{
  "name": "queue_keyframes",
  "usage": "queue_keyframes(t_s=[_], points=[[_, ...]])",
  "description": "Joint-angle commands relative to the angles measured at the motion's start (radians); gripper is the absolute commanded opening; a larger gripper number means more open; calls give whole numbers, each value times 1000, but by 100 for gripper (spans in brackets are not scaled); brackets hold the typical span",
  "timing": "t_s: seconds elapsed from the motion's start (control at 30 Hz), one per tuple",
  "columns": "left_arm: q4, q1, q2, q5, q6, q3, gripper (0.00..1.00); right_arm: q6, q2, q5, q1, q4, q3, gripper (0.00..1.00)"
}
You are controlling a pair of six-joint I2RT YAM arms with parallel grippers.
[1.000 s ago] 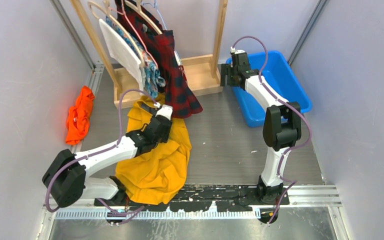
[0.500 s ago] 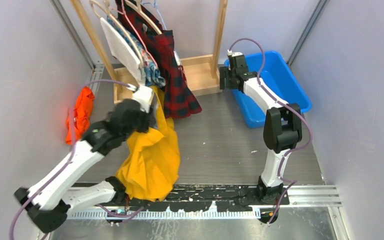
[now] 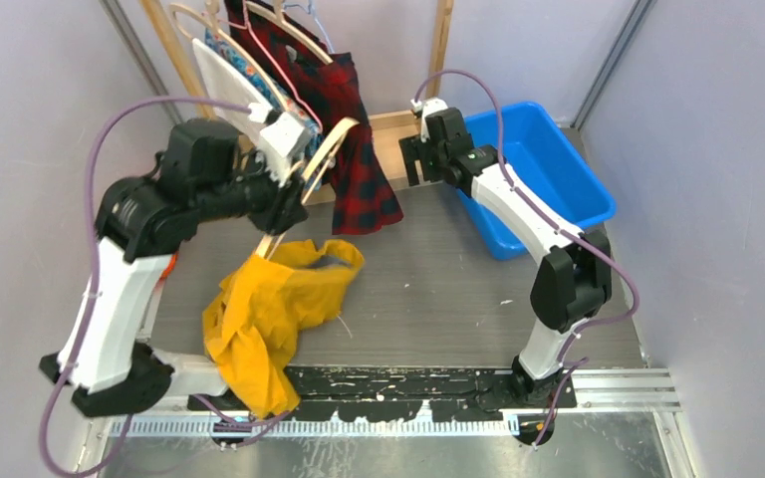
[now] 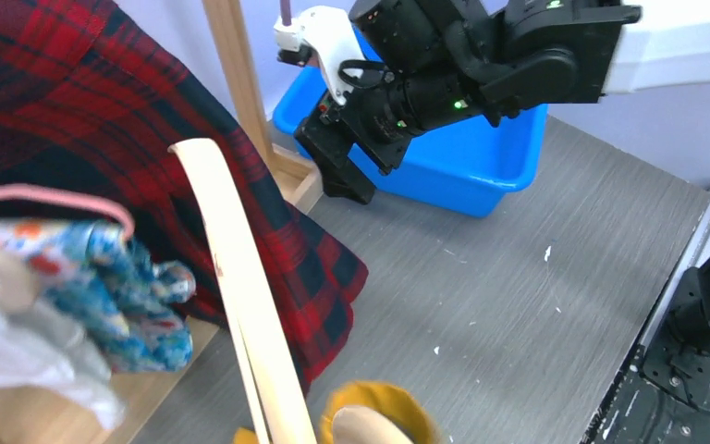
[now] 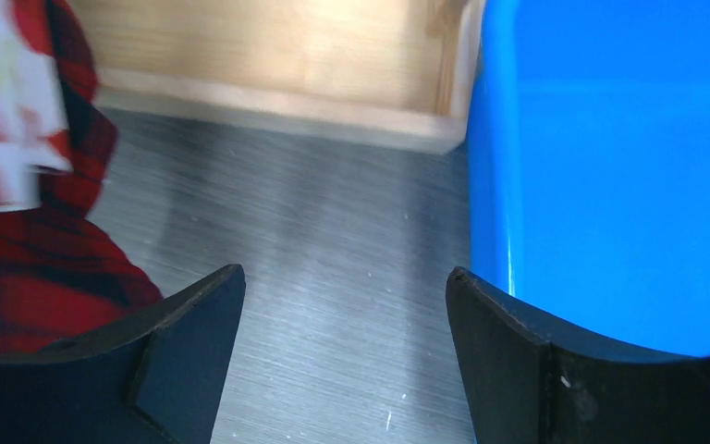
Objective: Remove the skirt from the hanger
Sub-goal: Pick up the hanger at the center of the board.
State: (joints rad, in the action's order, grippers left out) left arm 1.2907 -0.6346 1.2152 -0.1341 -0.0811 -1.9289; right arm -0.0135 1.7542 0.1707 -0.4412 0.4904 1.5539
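The yellow skirt [image 3: 259, 309] hangs from the low end of a wooden hanger [image 3: 324, 159] and slumps in a heap on the table. My left gripper [image 3: 297, 187] is raised high by the rack and is shut on the hanger, which tilts steeply. In the left wrist view the hanger [image 4: 240, 287] crosses the frame, with a bit of the skirt [image 4: 397, 402] at the bottom; my fingers are out of that view. My right gripper [image 3: 410, 164] is open and empty over the table [image 5: 344, 314], between the red plaid garment [image 5: 28, 277] and the blue bin [image 5: 610, 185].
A wooden rack [image 3: 398, 129] at the back holds the red plaid garment [image 3: 354, 149], a blue floral one and a white one on other hangers. The blue bin [image 3: 548, 169] stands at the back right. An orange cloth [image 3: 166, 267] peeks out behind the left arm.
My left arm has swung up and back towards the rack, lifting the hanger; the skirt has slid down to its low end. My right gripper has moved left towards the plaid garment.
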Motion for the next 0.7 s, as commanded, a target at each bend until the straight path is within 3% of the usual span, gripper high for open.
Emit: queue_keyframes(t_s=[0.0, 0.2, 0.33, 0.67], points=[[15, 25, 122, -136, -163, -163, 0, 16, -105, -28, -9, 31, 143, 85], [-228, 61, 172, -194, -137, -140, 0, -16, -153, -85, -17, 54, 179, 85], [-242, 62, 221, -164, -164, -172, 0, -28, -204, -208, -30, 108, 145, 84], [-268, 79, 211, -73, -122, -90, 0, -19, -244, -414, -140, 162, -126, 85]])
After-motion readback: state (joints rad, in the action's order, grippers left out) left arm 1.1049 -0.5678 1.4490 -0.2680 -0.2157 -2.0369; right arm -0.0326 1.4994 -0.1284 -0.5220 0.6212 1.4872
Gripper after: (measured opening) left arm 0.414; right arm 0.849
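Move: The left hand, already holding the wooden hanger, has the plaid shirt about 15 cm ahead, 9 cm to its right and slightly lower; the yellow skirt, at the hanger's near end, is some 3 cm back, 8 cm left and 25 cm below. From the right hand the skirt is roughly 28 cm back, 27 cm left and 7 cm lower, the held hanger 23 cm back, 19 cm left and 18 cm higher, and the blue box's middle level ahead, 19 cm right and 12 cm below. Keeping its grip on the hanger, the left hand draws its near end clear of the skirt, travelling about 8 cm forward and 5 cm right towards the plaid shirt at nearly constant height. The right hand, open and empty, first climbs some 12 cm, then swings back about 10 cm and 5 cm left towards the skirt while sinking half of that rise, turning counter-clockwise some 15 degrees. ##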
